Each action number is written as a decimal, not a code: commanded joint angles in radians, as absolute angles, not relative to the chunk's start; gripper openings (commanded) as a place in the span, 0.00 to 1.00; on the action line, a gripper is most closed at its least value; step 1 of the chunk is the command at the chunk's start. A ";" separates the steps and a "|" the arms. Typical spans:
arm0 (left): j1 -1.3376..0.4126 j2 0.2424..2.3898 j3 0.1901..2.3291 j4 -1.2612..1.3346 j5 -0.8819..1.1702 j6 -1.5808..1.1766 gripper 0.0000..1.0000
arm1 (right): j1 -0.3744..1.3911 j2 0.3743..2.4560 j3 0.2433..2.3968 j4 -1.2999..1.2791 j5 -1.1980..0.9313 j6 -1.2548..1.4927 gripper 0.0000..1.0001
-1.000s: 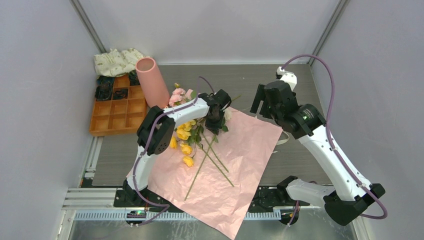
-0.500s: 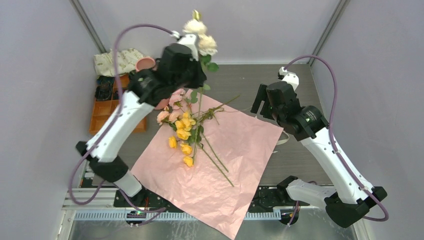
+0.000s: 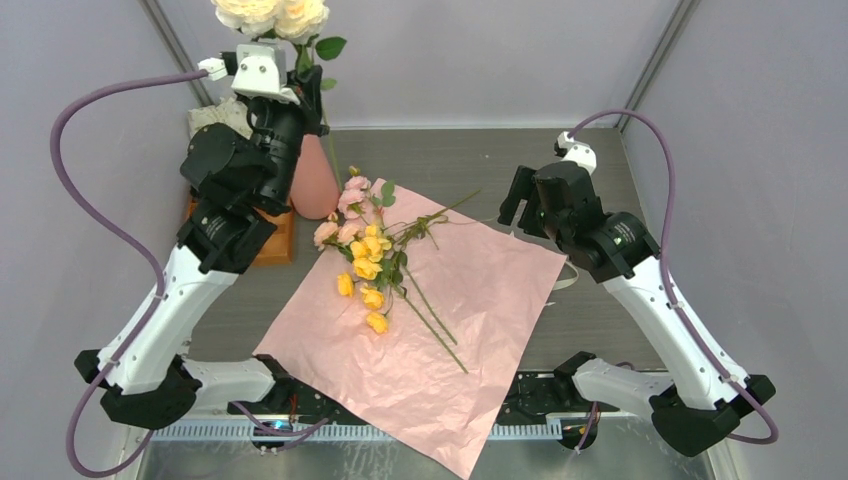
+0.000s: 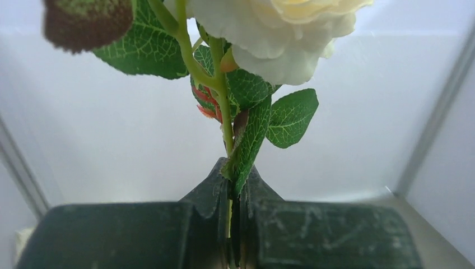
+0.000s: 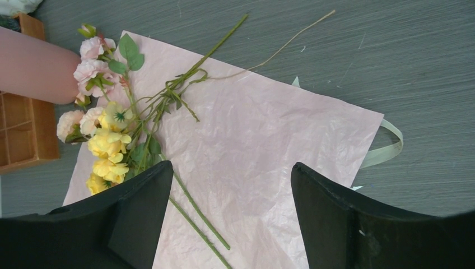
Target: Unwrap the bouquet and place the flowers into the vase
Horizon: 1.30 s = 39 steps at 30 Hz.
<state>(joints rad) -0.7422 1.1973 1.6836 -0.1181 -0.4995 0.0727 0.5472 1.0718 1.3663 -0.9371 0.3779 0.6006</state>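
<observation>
The bouquet lies unwrapped: pink roses (image 3: 352, 195) and yellow roses (image 3: 368, 265) rest with their green stems on the flat pink paper (image 3: 480, 290). My left gripper (image 3: 308, 92) is raised high at the back left, shut on the stem (image 4: 224, 106) of the cream roses (image 3: 270, 15), which point upward. The stem's lower end hangs by the salmon-pink vase (image 3: 315, 185), whose mouth is hidden behind the left arm. My right gripper (image 5: 231, 171) hovers open over the paper's right part, with nothing between its fingers.
An orange compartment tray (image 3: 275, 245) stands left of the vase, with a patterned cloth (image 3: 205, 120) behind it. A cream ribbon (image 5: 386, 148) pokes out from under the paper's right edge. Grey walls close in on three sides.
My left arm has lifted the cream roses off the paper and swung them up and left, to above the vase. The right arm has hardly moved.
</observation>
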 commanded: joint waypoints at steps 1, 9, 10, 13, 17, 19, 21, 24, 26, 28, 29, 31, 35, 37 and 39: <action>-0.745 1.225 1.689 0.352 -0.576 0.414 0.00 | 0.544 1.093 1.428 -0.872 0.340 0.604 0.82; -0.728 1.345 1.808 0.558 -0.551 0.643 0.01 | 0.544 1.116 1.456 -0.866 0.317 0.600 0.82; -0.713 1.359 1.824 0.556 -0.546 0.646 0.01 | 0.543 1.118 1.456 -0.864 0.315 0.599 0.82; -0.649 1.382 1.857 0.505 -0.539 0.586 0.01 | 0.544 1.123 1.454 -0.866 0.311 0.597 0.82; -0.547 1.381 1.828 0.471 -0.538 0.481 0.01 | 0.544 1.121 1.447 -0.861 0.310 0.598 0.82; -0.502 1.377 1.806 0.453 -0.540 0.427 0.00 | 0.544 1.121 1.445 -0.862 0.311 0.598 0.82; -0.456 1.370 1.786 0.412 -0.527 0.348 0.00 | 0.544 1.122 1.445 -0.864 0.310 0.598 0.82; -0.405 1.353 1.748 0.367 -0.504 0.244 0.01 | 0.544 1.121 1.446 -0.865 0.310 0.600 0.82; -0.382 1.342 1.720 0.349 -0.490 0.191 0.01 | 0.544 1.124 1.448 -0.865 0.308 0.603 0.82; -0.367 1.335 1.697 0.338 -0.477 0.139 0.01 | 0.544 1.127 1.448 -0.864 0.307 0.605 0.82; -0.361 1.333 1.687 0.329 -0.467 0.117 0.01 | 0.544 1.128 1.448 -0.864 0.308 0.606 0.82; -0.348 1.331 1.674 0.307 -0.457 0.078 0.01 | 0.544 1.130 1.448 -0.866 0.308 0.606 0.82; -0.336 1.326 1.636 0.294 -0.449 0.038 0.01 | 0.545 1.129 1.448 -0.866 0.307 0.606 0.82; -0.327 1.322 1.614 0.280 -0.450 0.011 0.01 | 0.544 1.129 1.446 -0.864 0.307 0.604 0.82; -0.315 1.324 1.599 0.248 -0.453 -0.028 0.03 | 0.543 1.129 1.443 -0.864 0.306 0.604 0.82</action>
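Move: The vase that my left hand is bringing the white roses to stands about 14 cm ahead and 10 cm to the left, its middle some 43 cm below the hand. About 55 cm below the hand are the pink roses, roughly 9 cm ahead and 2 cm left; the yellow roses, some 3 cm back and 2 cm right; and the wooden tray, 9 cm ahead and 26 cm left. From my right hand the vase is around 18 cm ahead, 43 cm left and 16 cm down. Still pinching the white-rose stem upright, I lift my left hand about 9 cm, tipping the fingers up some 20 degrees. Then I swing left and push forward, roughly 10 cm each way, turning counter-clockwise, and sink back to the starting height towards the vase mouth as the fingers level partway. My open, empty right hand eases about 2 cm left and stays there. ##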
